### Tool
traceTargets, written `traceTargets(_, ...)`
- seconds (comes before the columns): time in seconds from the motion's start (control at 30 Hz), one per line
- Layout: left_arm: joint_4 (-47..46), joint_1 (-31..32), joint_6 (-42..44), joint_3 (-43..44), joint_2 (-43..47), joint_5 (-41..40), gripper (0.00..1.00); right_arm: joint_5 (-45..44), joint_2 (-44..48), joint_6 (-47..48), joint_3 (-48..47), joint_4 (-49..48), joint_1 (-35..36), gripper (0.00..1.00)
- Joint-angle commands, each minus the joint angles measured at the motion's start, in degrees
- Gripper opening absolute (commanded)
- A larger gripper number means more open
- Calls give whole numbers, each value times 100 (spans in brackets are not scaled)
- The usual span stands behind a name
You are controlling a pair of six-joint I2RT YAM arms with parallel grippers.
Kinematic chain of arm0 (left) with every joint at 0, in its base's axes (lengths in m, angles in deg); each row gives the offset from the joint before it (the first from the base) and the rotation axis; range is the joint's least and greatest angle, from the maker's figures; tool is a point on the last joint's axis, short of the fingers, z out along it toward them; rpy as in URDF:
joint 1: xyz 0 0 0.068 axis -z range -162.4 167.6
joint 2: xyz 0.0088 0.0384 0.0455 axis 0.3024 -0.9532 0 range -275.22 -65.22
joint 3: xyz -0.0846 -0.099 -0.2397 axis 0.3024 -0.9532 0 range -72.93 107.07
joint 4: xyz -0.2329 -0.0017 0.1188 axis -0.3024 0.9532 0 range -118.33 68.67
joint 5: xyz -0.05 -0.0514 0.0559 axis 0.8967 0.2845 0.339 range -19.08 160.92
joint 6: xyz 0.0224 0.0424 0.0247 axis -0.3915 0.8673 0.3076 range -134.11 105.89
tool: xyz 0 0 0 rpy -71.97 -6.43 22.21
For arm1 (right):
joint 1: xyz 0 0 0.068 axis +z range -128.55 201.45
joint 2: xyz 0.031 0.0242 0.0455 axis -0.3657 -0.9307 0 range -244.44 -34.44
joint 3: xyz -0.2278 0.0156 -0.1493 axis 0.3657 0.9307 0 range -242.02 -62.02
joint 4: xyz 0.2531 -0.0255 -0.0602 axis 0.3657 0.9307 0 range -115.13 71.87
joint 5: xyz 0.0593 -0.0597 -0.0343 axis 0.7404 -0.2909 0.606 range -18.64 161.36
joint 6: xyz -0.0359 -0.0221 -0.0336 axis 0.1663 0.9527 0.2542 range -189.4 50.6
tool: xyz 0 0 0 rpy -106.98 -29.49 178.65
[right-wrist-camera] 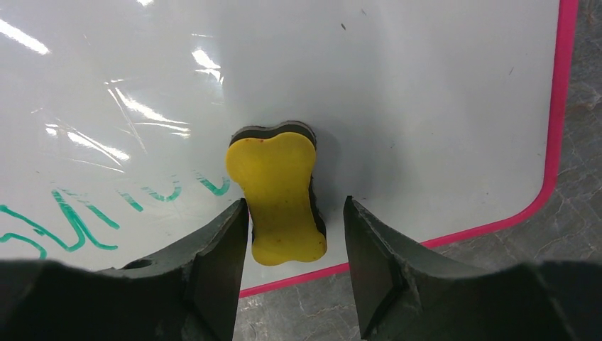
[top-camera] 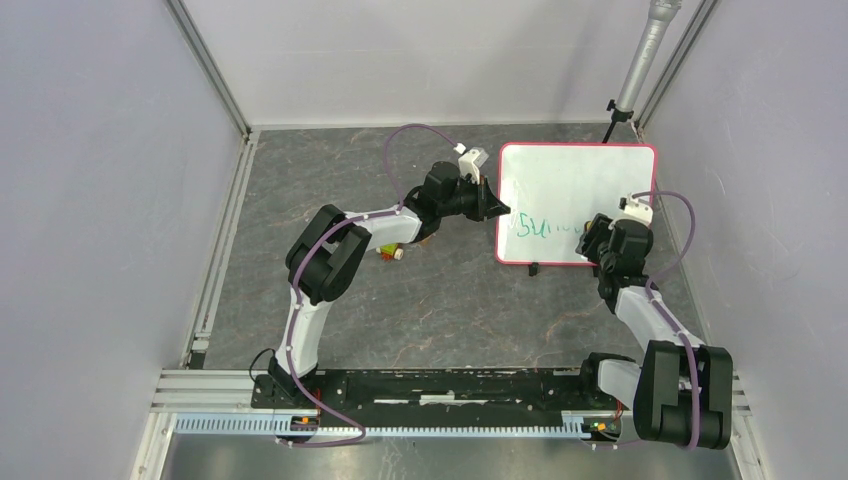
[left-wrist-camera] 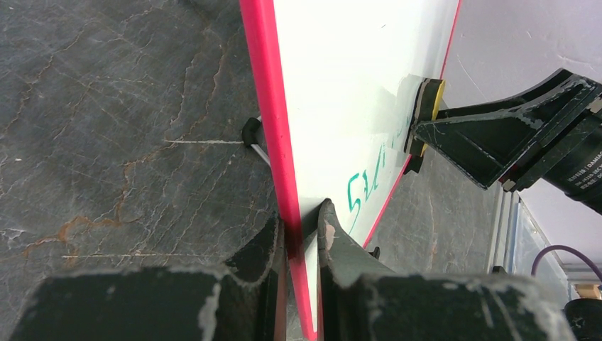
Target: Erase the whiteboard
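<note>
The whiteboard (top-camera: 575,190) stands tilted at the right of the table, pink-framed, with green marks (top-camera: 540,228) on its lower left. My left gripper (top-camera: 497,208) is shut on the board's left edge; in the left wrist view its jaws (left-wrist-camera: 304,227) clamp the pink frame (left-wrist-camera: 266,106). A yellow bone-shaped eraser (right-wrist-camera: 277,185) with a black pad lies against the board face (right-wrist-camera: 355,71). My right gripper (right-wrist-camera: 296,204) is open around it: the left finger (right-wrist-camera: 223,249) is at the eraser's side, the right finger (right-wrist-camera: 369,249) stands apart. Green marks (right-wrist-camera: 71,213) lie left of the eraser.
A small red, yellow and white object (top-camera: 390,252) lies under the left arm's forearm. A grey pole on a black stand (top-camera: 640,60) rises at the back right corner. Enclosure walls close in on both sides. A black foot (top-camera: 534,268) sticks out under the board's near edge.
</note>
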Motion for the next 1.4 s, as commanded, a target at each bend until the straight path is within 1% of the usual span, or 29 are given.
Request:
traceTargets(0.0,852,0,1045,-24,-396,-940,2,23,109,76,-275,-89,-36,57)
traceTargets(0.13,868,3,1044,-8,-407,-934,2,19,96,76,-285,-105,-64,55)
traceTargets(0.23,877,0,1051,2,-405,-931,2,23,48,83,-285,-125,-92,51)
traceTargets(0.37,899,7,1054,16,-414,-917,2,23,27,94,-300,-169,-119,49)
traceTargets(0.43,900,0,1055,31,-422,-912,2,52,-17,105,-310,-196,-128,46)
traceTargets(0.53,967,5,1078,82,-456,-838,2,191,-44,181,-288,-271,-128,36)
traceTargets(0.7,1027,4,1080,141,-479,-842,2,576,-213,166,-203,-518,-62,29)
traceTargets(0.8,1027,0,1084,132,-474,-852,2,403,-307,165,-263,-535,289,28)
traceTargets(0.93,1027,0,1071,137,-475,-859,2,-272,-440,187,-513,-446,1222,29)
traceTargets(1.13,1031,0,1071,131,-475,-871,2,-625,-938,-70,-882,-550,2287,29)
traceTargets(1.27,1027,0,1072,131,-475,-868,2,-711,-1135,-70,-1120,-523,2458,29)
traceTargets(1.37,1028,0,1071,130,-476,-869,2,-1126,-1073,97,-1232,-305,2418,30)
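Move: The yellow-backed eraser lies on the slanted whiteboard between the right hand's open fingers, about 2 cm ahead, 1 cm left and 1 cm below. From that hand, faint leftover strokes start about 8 cm left and 3 cm ahead, and the intact green letters stand some 14 cm left and 2 cm ahead. The board's lower edge is roughly 3 cm back and 3 cm lower. From the left hand, the eraser is about 21 cm right, 4 cm back and slightly lower. The eraser is first pinched by its sides as the right fingers close, the hand nearly still. Then, speeding up, the right hand drags it along the board to the left through the leftover strokes and into the letters, about 12 cm, with some 4 cm forward and 3 cm up the slope, turning roughly 15 degrees counter-clockwise. The left hand keeps its grip on the board's left edge. ##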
